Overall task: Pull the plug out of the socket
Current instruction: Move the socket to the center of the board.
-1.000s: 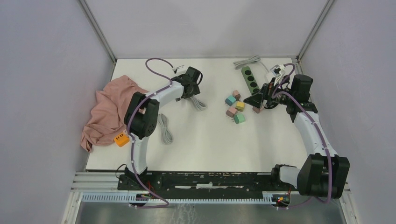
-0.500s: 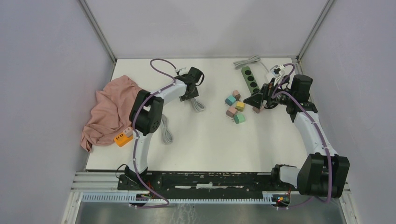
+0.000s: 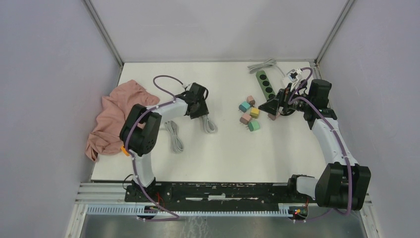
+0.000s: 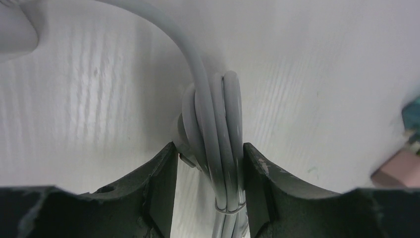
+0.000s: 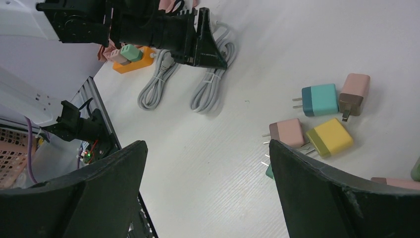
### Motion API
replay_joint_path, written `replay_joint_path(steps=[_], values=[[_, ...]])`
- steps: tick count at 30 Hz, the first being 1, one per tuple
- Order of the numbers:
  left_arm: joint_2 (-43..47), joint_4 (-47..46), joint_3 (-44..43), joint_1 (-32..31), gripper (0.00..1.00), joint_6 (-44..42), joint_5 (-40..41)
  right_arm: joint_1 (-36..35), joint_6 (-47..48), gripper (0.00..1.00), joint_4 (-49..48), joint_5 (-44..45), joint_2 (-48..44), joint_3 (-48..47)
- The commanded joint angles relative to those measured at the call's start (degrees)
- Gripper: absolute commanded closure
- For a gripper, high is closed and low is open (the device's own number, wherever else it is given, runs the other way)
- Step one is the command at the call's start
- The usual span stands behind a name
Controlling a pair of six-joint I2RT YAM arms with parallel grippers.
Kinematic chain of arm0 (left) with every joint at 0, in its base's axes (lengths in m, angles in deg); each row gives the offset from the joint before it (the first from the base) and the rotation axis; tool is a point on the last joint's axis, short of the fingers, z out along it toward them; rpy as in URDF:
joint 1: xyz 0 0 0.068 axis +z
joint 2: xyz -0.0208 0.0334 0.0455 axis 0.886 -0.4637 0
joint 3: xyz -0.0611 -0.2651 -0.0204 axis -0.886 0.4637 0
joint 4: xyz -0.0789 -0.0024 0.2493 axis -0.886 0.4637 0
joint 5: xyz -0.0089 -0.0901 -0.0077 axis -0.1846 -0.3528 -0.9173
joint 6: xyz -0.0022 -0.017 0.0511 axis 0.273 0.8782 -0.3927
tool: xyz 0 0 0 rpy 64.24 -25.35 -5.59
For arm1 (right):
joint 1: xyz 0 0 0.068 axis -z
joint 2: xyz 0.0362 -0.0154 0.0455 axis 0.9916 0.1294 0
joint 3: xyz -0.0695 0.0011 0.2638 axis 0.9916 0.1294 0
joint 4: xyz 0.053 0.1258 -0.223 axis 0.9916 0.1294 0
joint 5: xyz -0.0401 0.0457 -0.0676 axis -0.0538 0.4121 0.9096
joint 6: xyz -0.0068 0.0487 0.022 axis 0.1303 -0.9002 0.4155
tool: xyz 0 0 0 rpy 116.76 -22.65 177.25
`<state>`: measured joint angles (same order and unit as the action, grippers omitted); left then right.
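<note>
An orange socket (image 5: 132, 63) with a green plug (image 5: 130, 51) and a pink plug (image 5: 115, 53) in it lies by the cloth at the left; in the top view only a sliver of the socket (image 3: 123, 149) shows behind the left arm. My left gripper (image 4: 209, 148) is far from it, just above the table, shut on a tied grey cable bundle (image 4: 218, 114) that runs between its fingers. From above, this gripper (image 3: 202, 113) sits at the bundle's far end (image 3: 210, 124). My right gripper (image 5: 207, 144) hangs open above the table, holding nothing, near the loose plugs.
Several loose coloured plugs (image 3: 249, 114) lie mid-right, with a dark green power strip (image 3: 265, 84) and a white adapter (image 3: 293, 75) behind them. A second grey cable bundle (image 3: 173, 136) lies near the left arm. A pink cloth (image 3: 116, 116) covers the left edge.
My left gripper has carried the cable bundle nearer, toward the front of the table, and its jaws have stayed shut on it. The right arm has stayed still.
</note>
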<state>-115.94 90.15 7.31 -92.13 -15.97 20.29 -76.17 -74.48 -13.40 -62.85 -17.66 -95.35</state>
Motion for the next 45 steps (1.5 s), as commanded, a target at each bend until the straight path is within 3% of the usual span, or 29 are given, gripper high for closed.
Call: replay_joint_path(steps=[1, 11, 16, 25, 33, 36, 39, 45], values=[[6.17, -5.39, 3.1, -1.7, 0.79, -4.53, -10.09, 0.15, 0.65, 0.0, -1.0, -2.4, -0.04, -2.79], [13.15, -8.05, 11.36, -14.0, 0.8, -6.19, -12.84, 0.15, 2.7, 0.0, 1.07, -1.96, 0.28, -3.48], [14.29, -18.45, 16.0, -18.48, 0.8, -2.21, -17.75, 0.15, 4.86, 0.0, 3.56, -0.89, 0.39, -4.33], [8.12, -32.78, 14.74, -24.52, 0.78, 4.96, -22.2, 0.71, 6.2, 0.0, 4.91, 0.61, 0.17, -4.88], [0.52, -43.06, 10.67, -29.24, 0.69, 11.1, -22.71, 1.72, 6.39, 0.0, 5.32, 1.23, -0.23, -5.17], [-2.75, -46.11, 8.15, -30.3, 0.6, 12.48, -23.62, 2.21, 6.29, 0.01, 5.4, 1.52, -0.37, -5.16], [-4.27, -48.17, 5.94, -31.37, 0.45, 12.76, -24.01, 2.6, 6.22, 0.01, 5.4, 2.02, -0.67, -5.16], [-1.12, -52.94, 9.03, -32.55, 0.21, 8.97, -22.75, 3.26, 6.12, 0.01, 5.32, 2.19, -0.97, -5.07]])
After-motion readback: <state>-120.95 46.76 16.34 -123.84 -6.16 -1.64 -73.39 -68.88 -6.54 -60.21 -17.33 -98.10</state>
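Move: The left hand already grips the grey cable bundle just above the board; it is taken to a bare patch some 28 cm to its right and 20 cm back. The socket on that cable lies roughly 12 cm left and 4 cm ahead. The green plug is about 24 cm right and 8 cm back, the pink plug some 20 cm right and 3 cm back. From the idle right hand the patch is straight back about 10 cm and some 22 cm below. Keeping low over the board, the left hand hauls the held cable bundle back and to the right, about 28 cm right and 20 cm back in all, the later part almost purely rightward, so the bundle passes on the near side of the pink and green plugs and tows the socket by its cable. On the way the wrist swings some 40 degrees clockwise and rolls its left side down, and at the end the fingers open and let go of the bundle as the hand starts to lift. ##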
